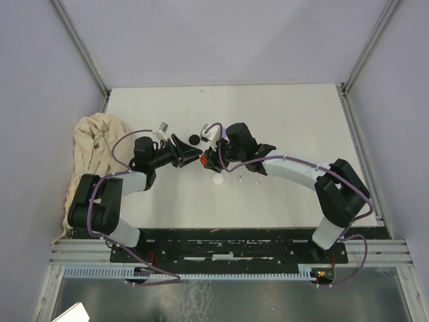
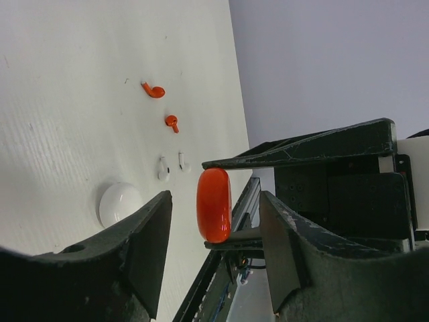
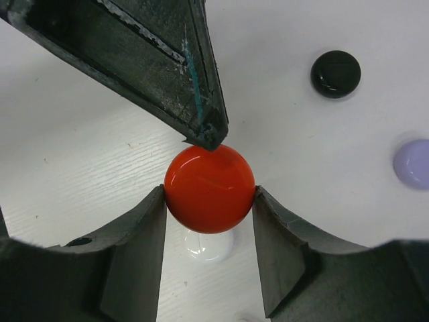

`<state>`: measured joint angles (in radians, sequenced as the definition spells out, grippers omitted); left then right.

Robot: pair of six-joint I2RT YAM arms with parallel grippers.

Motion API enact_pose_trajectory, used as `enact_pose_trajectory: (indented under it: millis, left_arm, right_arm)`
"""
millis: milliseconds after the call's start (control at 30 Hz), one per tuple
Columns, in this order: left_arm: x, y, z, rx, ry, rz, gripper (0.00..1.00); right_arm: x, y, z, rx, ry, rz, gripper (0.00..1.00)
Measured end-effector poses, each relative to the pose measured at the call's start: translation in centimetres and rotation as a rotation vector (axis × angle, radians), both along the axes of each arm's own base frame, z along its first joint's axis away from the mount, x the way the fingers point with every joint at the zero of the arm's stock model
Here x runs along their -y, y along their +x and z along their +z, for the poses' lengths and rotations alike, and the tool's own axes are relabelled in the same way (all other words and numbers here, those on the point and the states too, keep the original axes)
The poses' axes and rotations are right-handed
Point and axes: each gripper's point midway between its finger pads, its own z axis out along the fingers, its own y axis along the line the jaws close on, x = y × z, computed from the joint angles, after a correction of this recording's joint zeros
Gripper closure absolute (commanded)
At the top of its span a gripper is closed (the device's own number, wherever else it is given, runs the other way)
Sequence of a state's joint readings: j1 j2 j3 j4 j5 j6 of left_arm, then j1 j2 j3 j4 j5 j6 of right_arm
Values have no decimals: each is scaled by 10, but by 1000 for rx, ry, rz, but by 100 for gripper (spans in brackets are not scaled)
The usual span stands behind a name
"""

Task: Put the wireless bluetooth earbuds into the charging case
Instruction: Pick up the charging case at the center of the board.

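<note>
A glossy red round charging case [image 3: 209, 188] hangs above the table, and my right gripper [image 3: 209, 201] is shut on its two sides. My left gripper [image 2: 215, 196] is open and straddles the same case [image 2: 214, 204] edge-on, with a gap on each side. One left finger [image 3: 167, 67] has its tip at the case's top edge. Two red earbuds [image 2: 153, 90] [image 2: 172, 121] and two white earbuds [image 2: 163, 169] [image 2: 182, 161] lie on the white table. In the top view both grippers meet at the red case [image 1: 203, 162], mid-table.
A white round case [image 3: 209, 245] sits on the table nearer me and to the right of the red one. A black case [image 3: 335, 74] and a lilac case [image 3: 412, 163] lie farther off. A crumpled beige cloth [image 1: 94, 151] covers the table's left edge.
</note>
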<state>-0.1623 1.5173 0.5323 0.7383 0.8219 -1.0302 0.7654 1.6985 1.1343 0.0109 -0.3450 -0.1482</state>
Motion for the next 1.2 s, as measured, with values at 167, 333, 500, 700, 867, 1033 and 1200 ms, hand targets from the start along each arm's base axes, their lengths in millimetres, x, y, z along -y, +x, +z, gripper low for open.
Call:
enact_pose_trajectory:
  millis: [167, 333, 500, 700, 867, 1033, 1200]
  left_arm:
    - [8, 0, -1, 1, 0, -22, 44]
    - [14, -2, 0, 15, -3, -41, 49]
    - [17, -3, 0, 18, -4, -50, 55]
    - [18, -2, -3, 13, -2, -47, 62]
    - [18, -2, -3, 13, -1, -46, 65]
    - [19, 0, -3, 15, -1, -46, 73]
    - [20, 0, -3, 18, -2, -51, 85]
  right_arm:
    - [0, -2, 0, -1, 0, 15, 87]
    - [0, -3, 0, -3, 1, 17, 87]
    - [0, -3, 0, -4, 0, 17, 87]
    - [1, -3, 0, -4, -2, 17, 87]
    - [2, -2, 1, -3, -1, 15, 87]
    - [2, -1, 2, -1, 2, 16, 88]
    - [3, -2, 1, -4, -5, 17, 88]
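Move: The red charging case is already held in the right hand's fingertips, and lies about 2 cm to the right of the left hand's open fingers, roughly level with them in reach and height. On the table some 12 cm below the left hand, the white case lies about 7 cm right and 2 cm back. The black case lies about 14 cm ahead and 2 cm left, and the purple case about 17 cm ahead and 8 cm right. Rightward, about 2 cm and slowing, the left hand eases its open fingers around the red case, then stays there and closes them to roughly half their gap, pinching the case across its thickness, its grip effort rising at the end. The right hand stays practically still and keeps its hold on the case's rim. ##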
